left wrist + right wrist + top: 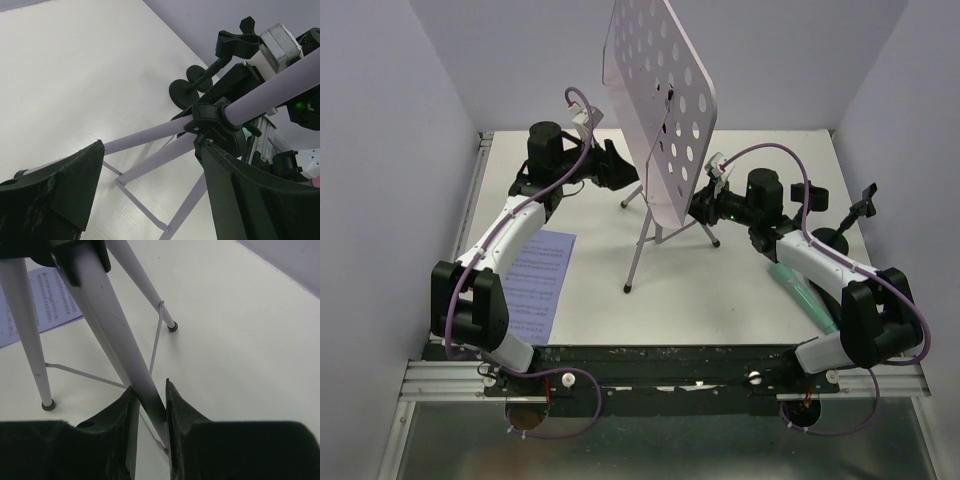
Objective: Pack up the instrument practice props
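The silver tripod [642, 240] stands mid-table, and its pale perforated desk [660, 90] tilts above it. My right gripper [703, 208] reaches in from the right. In the right wrist view it [150, 390] is shut on one tripod leg [107, 315]. My left gripper [618, 170] hangs open at the tripod's left. In its own view the gripper [152, 150] spans the legs below the black hub [215, 120] without touching them. A printed sheet-music page [540, 282] lies at the left. A mint-green microphone [805, 292] lies under my right arm.
A short black pole with a clip [861, 204] stands on a round base [832, 240] at the right. Two round black bases [184, 93] show beyond the tripod in the left wrist view. Grey walls close in the table on three sides.
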Robot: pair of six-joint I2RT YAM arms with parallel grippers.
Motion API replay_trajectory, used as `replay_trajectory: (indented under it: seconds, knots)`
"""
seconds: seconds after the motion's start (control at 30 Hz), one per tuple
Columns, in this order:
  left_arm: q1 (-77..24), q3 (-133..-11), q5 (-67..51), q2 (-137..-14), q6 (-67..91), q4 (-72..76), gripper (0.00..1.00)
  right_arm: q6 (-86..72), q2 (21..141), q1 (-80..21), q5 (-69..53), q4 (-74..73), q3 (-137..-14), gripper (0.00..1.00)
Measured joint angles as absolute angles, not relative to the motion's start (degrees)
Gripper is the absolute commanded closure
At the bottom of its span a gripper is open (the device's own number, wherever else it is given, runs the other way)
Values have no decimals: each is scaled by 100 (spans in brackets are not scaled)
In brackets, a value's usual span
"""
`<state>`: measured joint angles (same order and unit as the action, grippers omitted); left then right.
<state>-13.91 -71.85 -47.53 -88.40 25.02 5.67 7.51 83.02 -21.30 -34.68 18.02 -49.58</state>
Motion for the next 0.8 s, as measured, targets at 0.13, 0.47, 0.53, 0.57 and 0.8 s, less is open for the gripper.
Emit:
replay_trajectory:
  seconds: [0.13,0.47,0.53,0.57,0.8]
  knots:
    - [-1389,-7109,-4755,-8825,2499,620,13,753,8305,-2130,-3468,1800,-4958,96]
    - [-1372,-5732,-4244,-8543,1938,36,10,755,8335,-2130,-3489,1669,-5048,76]
    - [-1372,-5673,-4174,-8541,1852,-78,10,773,8344,-2130,-3516,1590,-5094,59]
    - [-1365,-5669,-4132,-8527,1800,-139,10,786,8346,-2130,-3524,1535,-5124,50]
    - [-1323,-5658,-3957,-8077,1426,-397,10,886,8407,-2121,-3387,370,-5120,22]
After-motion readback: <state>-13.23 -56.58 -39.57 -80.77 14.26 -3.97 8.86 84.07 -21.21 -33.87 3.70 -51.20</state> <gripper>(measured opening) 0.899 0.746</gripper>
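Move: The right hand already pinches the music stand's right leg, which sits right at its fingers. From the left hand, the stand's near left leg has its middle about 4 cm back, 6 cm right and 14 cm below; the far left leg's middle is some 6 cm ahead, 6 cm right and 14 cm below. The tripod hub lies straight to its right by about 10 cm, nearly level with the hand. The right fingers keep their pinch on the right leg until late, then spread wide and let go, the hand sinking about 4 cm with a slight draw back and its fingertips tipping some 10 degrees further down. Before that the open left hand drops about 11 cm beside the two left legs, shifting a few centimetres back and left and rolling its left side up, then rises 2 cm. ##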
